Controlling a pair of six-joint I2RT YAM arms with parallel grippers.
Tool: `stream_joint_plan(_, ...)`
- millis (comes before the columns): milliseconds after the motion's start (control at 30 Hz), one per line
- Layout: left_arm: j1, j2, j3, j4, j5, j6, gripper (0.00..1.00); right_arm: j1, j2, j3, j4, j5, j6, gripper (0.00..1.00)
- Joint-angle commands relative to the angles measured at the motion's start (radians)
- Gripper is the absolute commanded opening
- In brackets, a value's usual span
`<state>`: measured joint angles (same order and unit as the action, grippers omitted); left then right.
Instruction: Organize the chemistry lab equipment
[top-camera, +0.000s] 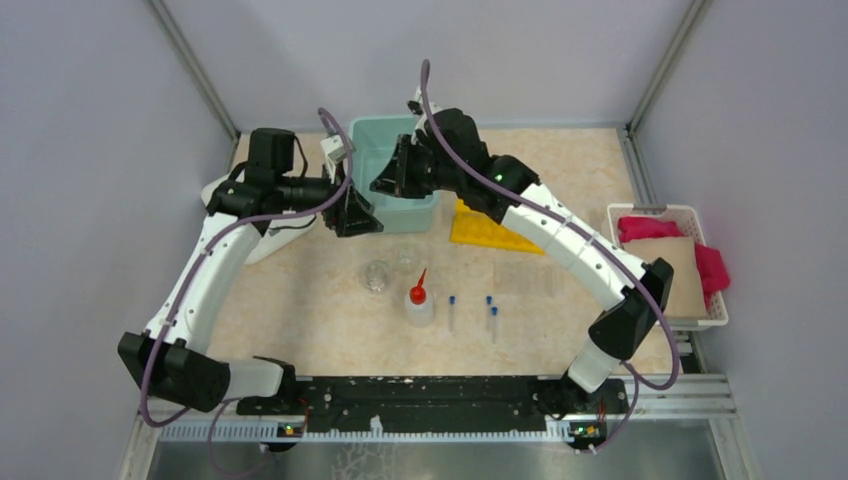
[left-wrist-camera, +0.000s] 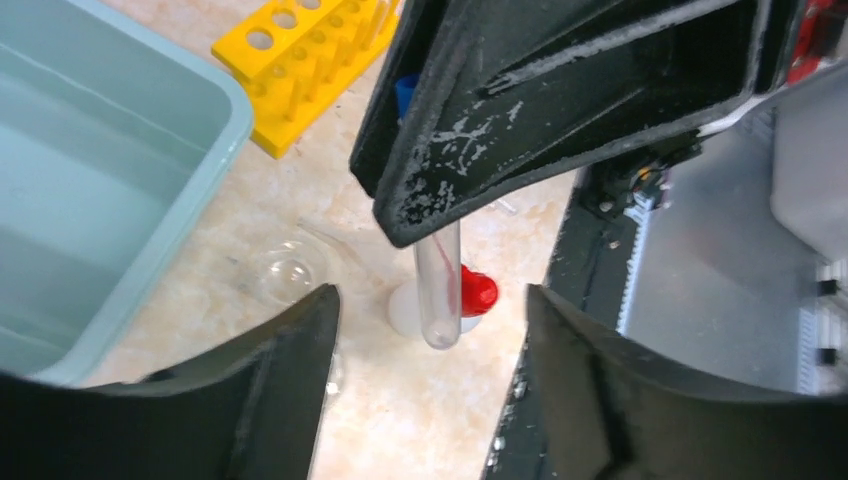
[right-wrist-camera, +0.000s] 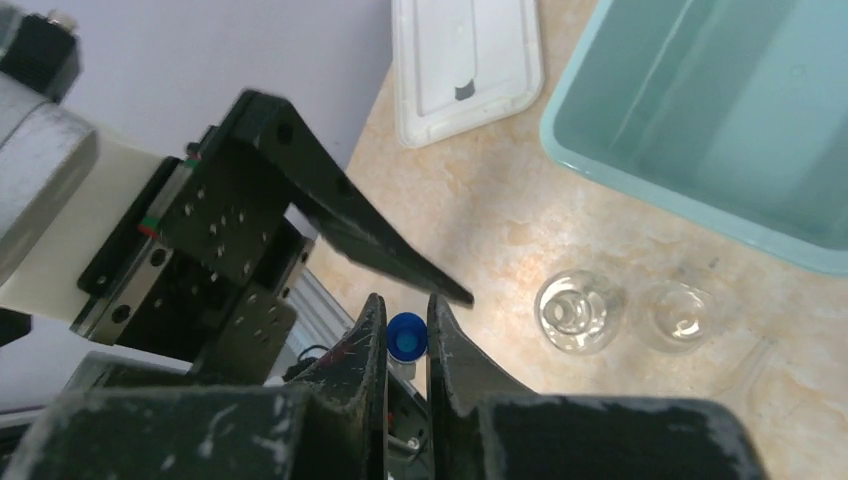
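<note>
My right gripper (right-wrist-camera: 406, 300) is shut on a slim test tube by its blue cap (right-wrist-camera: 406, 336). In the left wrist view the clear tube (left-wrist-camera: 438, 295) hangs down from the right fingers (left-wrist-camera: 560, 100), between the spread fingers of my open left gripper (left-wrist-camera: 430, 295) without touching them. Both grippers meet at the teal bin's front-left corner (top-camera: 372, 200). On the table lie two glass cups (top-camera: 376, 275) (top-camera: 406, 257), the red-nozzled squeeze bottle (top-camera: 418, 300), three more blue-capped tubes (top-camera: 451, 312) (top-camera: 489, 305) (top-camera: 493, 322) and the yellow rack (top-camera: 490, 228).
The teal bin (top-camera: 395, 165) stands at the back centre. A white lid (right-wrist-camera: 468, 60) lies to its left. A white basket (top-camera: 665, 212) with pink and brown cloths sits at the right edge. A clear tube rack with holes stands in front of the yellow rack.
</note>
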<state>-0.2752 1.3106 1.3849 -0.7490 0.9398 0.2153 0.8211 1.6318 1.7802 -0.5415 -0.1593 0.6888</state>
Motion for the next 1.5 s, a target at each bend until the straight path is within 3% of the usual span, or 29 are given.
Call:
stream_joint_plan(0, -0.004, -0.004, 0.019, -0.019, -0.047, 0.001, 0.97, -0.021, -0.094, -0.021, -0.05, 0.065, -0.065, 0.0)
stream_joint_plan(367, 0.0, 0.027, 0.073, -0.067, -0.197, -0.035, 0.99, -0.029, -0.623, -0.651, -0.086, 0.806, -0.141, 0.0)
stream_joint_plan(467, 0.004, 0.034, 0.078, -0.07, -0.199, -0.044, 0.99, -0.029, -0.692, -0.796, -0.041, 0.906, -0.127, 0.0)
stream_joint_plan(600, 0.01, 0.039, 0.084, -0.07, -0.199, -0.05, 0.99, -0.03, -0.658, -0.876, -0.041, 0.997, -0.058, 0.0)
stream_joint_plan(933, 0.022, 0.052, 0.089, -0.076, -0.194, -0.05, 0.99, -0.03, -0.486, -0.983, 0.13, 1.036, -0.02, 0.0)
stream_joint_plan(1467, 0.034, 0.053, 0.101, -0.076, -0.21, -0.053, 0.99, -0.032, -0.427, -1.076, 0.305, 1.024, -0.034, 0.0)
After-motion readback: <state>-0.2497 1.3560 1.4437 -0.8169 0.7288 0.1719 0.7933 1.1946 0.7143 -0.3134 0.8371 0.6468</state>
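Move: My right hand already has the tube by its blue cap. From it the yellow rack lies about 23 cm to the right, 12 cm ahead and 32 cm below. The clear well plate is some 28 cm right, about level and 35 cm down; the teal bin is about 19 cm ahead, 2 cm right; the squeeze bottle about 7 cm right, 6 cm back. From my left hand the rack is 15 cm ahead, 23 cm right, 27 cm below. My left fingers, already parting around the tube, finish opening wide, and that hand backs off about 4 cm forward and left, sinking slightly. Keeping my pinch on the blue cap, I sweep my right hand some 26 cm right and 22 cm down towards the yellow rack, bowing back a little before easing forward again, and turn it clockwise with its left side dipping. ##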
